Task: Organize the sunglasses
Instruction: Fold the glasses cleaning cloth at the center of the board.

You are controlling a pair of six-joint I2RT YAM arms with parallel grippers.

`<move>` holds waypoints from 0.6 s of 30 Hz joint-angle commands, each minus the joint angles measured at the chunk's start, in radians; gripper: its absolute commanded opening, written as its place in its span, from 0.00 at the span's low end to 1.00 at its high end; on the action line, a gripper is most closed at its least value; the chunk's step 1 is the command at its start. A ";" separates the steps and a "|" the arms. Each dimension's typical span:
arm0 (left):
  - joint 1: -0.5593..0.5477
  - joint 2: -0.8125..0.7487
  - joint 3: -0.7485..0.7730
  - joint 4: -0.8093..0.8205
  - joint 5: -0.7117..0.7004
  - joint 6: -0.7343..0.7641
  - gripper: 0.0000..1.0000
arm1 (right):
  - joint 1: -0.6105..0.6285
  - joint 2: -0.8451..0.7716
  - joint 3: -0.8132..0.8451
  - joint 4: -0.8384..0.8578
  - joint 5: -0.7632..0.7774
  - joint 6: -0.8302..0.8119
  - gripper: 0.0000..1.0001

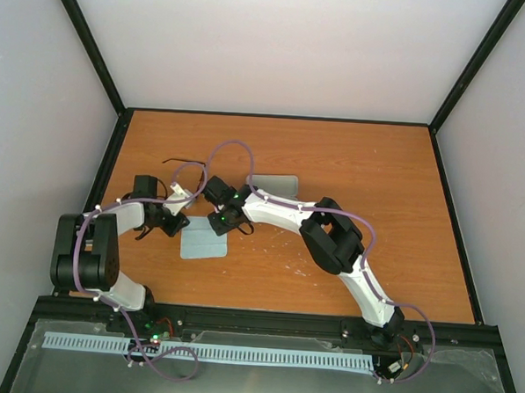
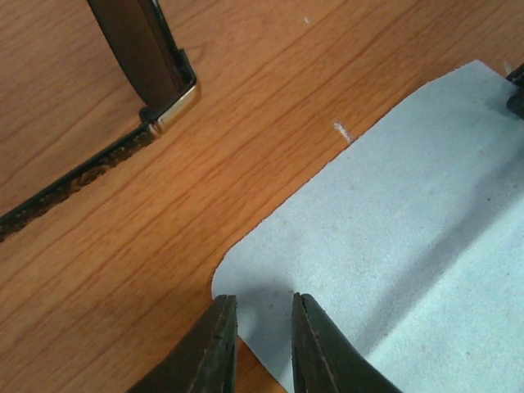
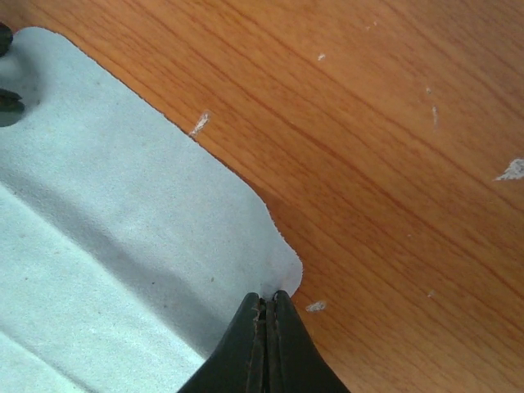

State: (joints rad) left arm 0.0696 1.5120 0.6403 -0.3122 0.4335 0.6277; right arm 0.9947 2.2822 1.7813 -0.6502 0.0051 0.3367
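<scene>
The sunglasses (image 2: 168,90) lie on the table, up and to the left of my left gripper in the left wrist view: a dark lens, a gold hinge and a slim patterned black arm. A pale blue-grey cloth (image 1: 205,242) is spread flat between the two grippers. My left gripper (image 2: 264,307) hangs over the cloth's back-left corner, jaws a little apart and nothing pinched. My right gripper (image 3: 268,296) is shut on the back-right corner of the cloth (image 3: 282,270), low over the table.
A pale grey flat object (image 1: 275,186) lies behind the right arm's forearm. Bare wooden table (image 1: 378,185) stretches to the right and back. Black frame posts and white walls enclose the table.
</scene>
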 commanded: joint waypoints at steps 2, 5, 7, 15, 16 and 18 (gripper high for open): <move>-0.020 0.008 -0.024 0.017 -0.032 -0.010 0.16 | 0.005 -0.017 0.019 0.005 -0.008 -0.006 0.03; -0.021 0.011 -0.024 0.012 -0.032 -0.007 0.10 | 0.005 -0.017 0.018 0.006 -0.008 -0.006 0.03; -0.021 0.010 -0.024 0.006 -0.030 -0.005 0.06 | 0.005 -0.018 0.017 0.006 -0.006 -0.006 0.03; -0.022 -0.068 -0.016 -0.016 -0.006 -0.028 0.01 | 0.005 -0.046 -0.016 0.032 -0.009 -0.012 0.03; -0.022 -0.081 -0.011 -0.025 0.012 -0.032 0.01 | 0.005 -0.049 -0.021 0.036 -0.014 -0.013 0.03; -0.022 -0.102 -0.001 -0.039 0.033 -0.043 0.01 | 0.005 -0.056 -0.029 0.044 -0.020 -0.015 0.03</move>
State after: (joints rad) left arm 0.0586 1.4654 0.6228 -0.3130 0.4206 0.6113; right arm 0.9947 2.2818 1.7737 -0.6346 -0.0051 0.3351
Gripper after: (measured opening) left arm 0.024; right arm 0.030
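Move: The cloth's far-left corner lies practically at the left hand's fingertips, between the partly open fingers, about 1 cm to the right and level with them; the cloth's middle is some 5 cm back and 5 cm right of that hand. The glasses' middle lies roughly 11 cm ahead and 2 cm left of the left hand, the open case about 11 cm ahead and 22 cm right. From the right hand, already shut on the far-right corner, the far-left corner is about 9 cm to the left. The cloth's far-left corner is pinched by the left fingers, which close from about a quarter open to shut while the hand stays almost in place at the board; right at the end the hand starts to lift, barely 1 cm, drawing back about half a centimetre. The right hand stays put and keeps its grip on the far-right corner. ##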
